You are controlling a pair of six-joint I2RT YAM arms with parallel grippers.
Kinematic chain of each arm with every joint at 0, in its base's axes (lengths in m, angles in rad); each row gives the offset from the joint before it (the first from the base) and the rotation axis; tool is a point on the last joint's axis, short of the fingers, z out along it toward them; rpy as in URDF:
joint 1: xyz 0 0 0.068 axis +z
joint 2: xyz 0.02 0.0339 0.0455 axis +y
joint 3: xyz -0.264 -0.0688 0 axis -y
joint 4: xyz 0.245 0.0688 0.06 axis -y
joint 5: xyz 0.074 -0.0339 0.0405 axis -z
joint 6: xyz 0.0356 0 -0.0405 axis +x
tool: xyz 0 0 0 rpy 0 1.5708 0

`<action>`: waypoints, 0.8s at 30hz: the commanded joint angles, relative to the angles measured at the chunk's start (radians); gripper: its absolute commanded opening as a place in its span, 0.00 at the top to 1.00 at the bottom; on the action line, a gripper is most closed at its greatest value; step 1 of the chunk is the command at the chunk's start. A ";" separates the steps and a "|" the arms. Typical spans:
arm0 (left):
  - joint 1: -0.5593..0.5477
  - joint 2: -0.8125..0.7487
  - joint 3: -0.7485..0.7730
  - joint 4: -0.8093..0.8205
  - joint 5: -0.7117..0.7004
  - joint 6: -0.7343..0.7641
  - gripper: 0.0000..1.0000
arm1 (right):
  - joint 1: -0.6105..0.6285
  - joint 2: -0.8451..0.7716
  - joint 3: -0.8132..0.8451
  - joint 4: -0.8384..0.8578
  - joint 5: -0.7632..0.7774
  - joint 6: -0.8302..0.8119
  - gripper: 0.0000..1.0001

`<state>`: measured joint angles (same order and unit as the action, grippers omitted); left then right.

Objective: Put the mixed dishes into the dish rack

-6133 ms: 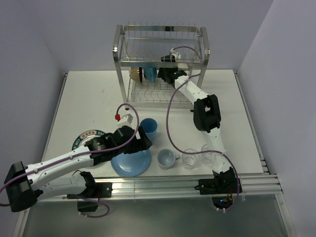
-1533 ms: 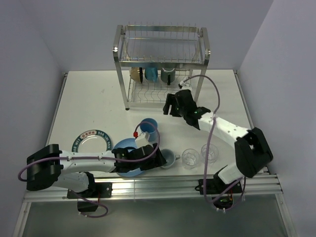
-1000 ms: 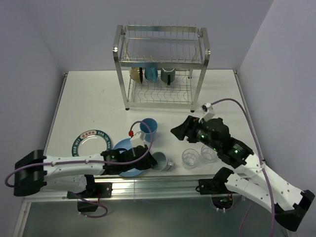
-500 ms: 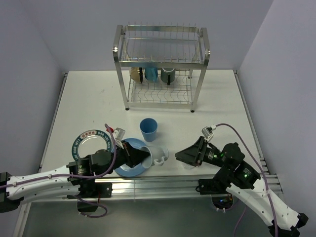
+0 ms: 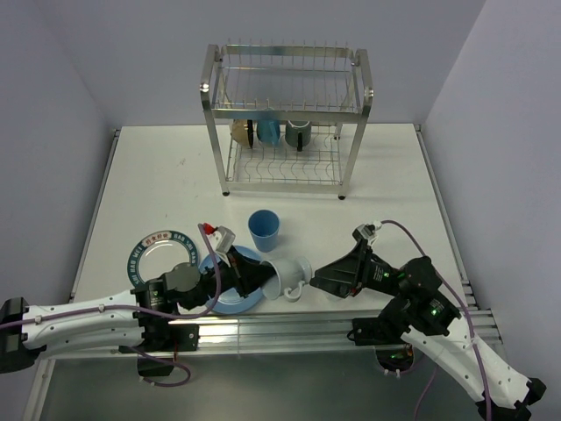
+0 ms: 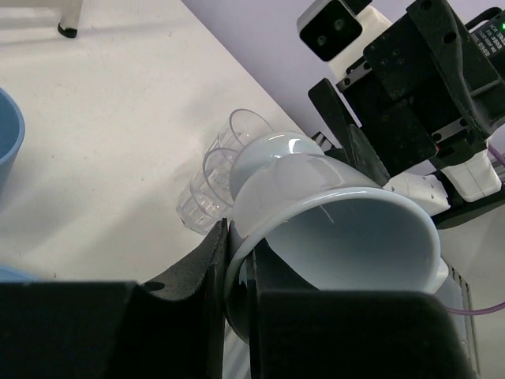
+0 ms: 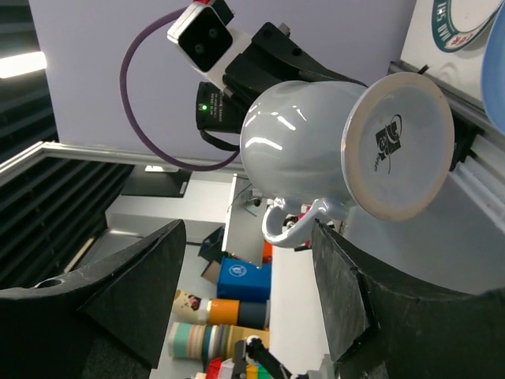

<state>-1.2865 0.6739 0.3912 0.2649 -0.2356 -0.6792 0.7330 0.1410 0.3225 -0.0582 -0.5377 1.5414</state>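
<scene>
My left gripper [image 5: 259, 279] is shut on the rim of the white mug [image 5: 287, 275], one finger inside the rim and one outside. It holds the mug on its side above the table's front edge. In the left wrist view the mug [image 6: 316, 205] fills the centre, clamped in the left gripper [image 6: 241, 260]. My right gripper [image 5: 321, 278] is open and faces the mug's base. In the right wrist view the mug [image 7: 316, 158] has its handle low between the spread fingers [image 7: 347, 300], untouched. The dish rack [image 5: 285, 114] stands at the back.
A blue tumbler [image 5: 264, 230] stands mid-table. A blue plate [image 5: 235, 304] lies under my left arm and a white patterned-rim plate [image 5: 162, 250] to its left. Two clear glasses [image 6: 225, 158] stand under my right gripper. The rack's lower tier holds a cream cup [image 5: 240, 132] and a dark mug [image 5: 298, 134].
My left gripper has lifted the mug higher and tipped it toward the right arm. The right gripper has come closer to the mug and its fingers have opened wider.
</scene>
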 commanded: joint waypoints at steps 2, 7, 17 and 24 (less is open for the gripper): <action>-0.005 0.021 0.086 0.209 0.030 0.092 1.00 | 0.006 0.012 -0.003 0.086 -0.025 0.049 0.28; -0.005 0.049 0.118 0.247 0.042 0.141 1.00 | 0.008 0.016 0.006 0.069 -0.024 0.046 0.29; -0.005 0.092 0.192 0.250 0.056 0.210 1.00 | 0.019 0.012 -0.005 0.096 -0.022 0.071 0.29; -0.005 0.160 0.196 0.318 0.076 0.214 1.00 | 0.060 0.040 -0.016 0.216 0.004 0.121 0.32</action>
<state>-1.2865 0.8200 0.5232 0.4179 -0.1913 -0.4782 0.7650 0.1608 0.3180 0.0433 -0.5423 1.6291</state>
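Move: The light grey mug hangs sideways from the left fingers by its rim; the waiting open right gripper it is headed for lies about 13 cm to the left hand's right, 3 cm back and 5 cm higher. From that left hand the blue cup is 14 cm ahead, 3 cm left and 18 cm down. Seen from the right hand, the mug is about 9 cm left, 3 cm ahead and 4 cm lower, the nearer glass 5 cm ahead, 6 cm right and 23 cm below. The left hand keeps its pinch on the mug's rim and lifts it about 5.5 cm, starting with a small shift to the right and ending with another (some 3 cm in all), while tilting back roughly 10 degrees, so that the mug's base comes up and in towards the gap between the right fingers. The right gripper holds its place beside it, fingers still spread, and only at the end starts up by about 2 cm; no touch of the right fingers on the mug can be made out. ##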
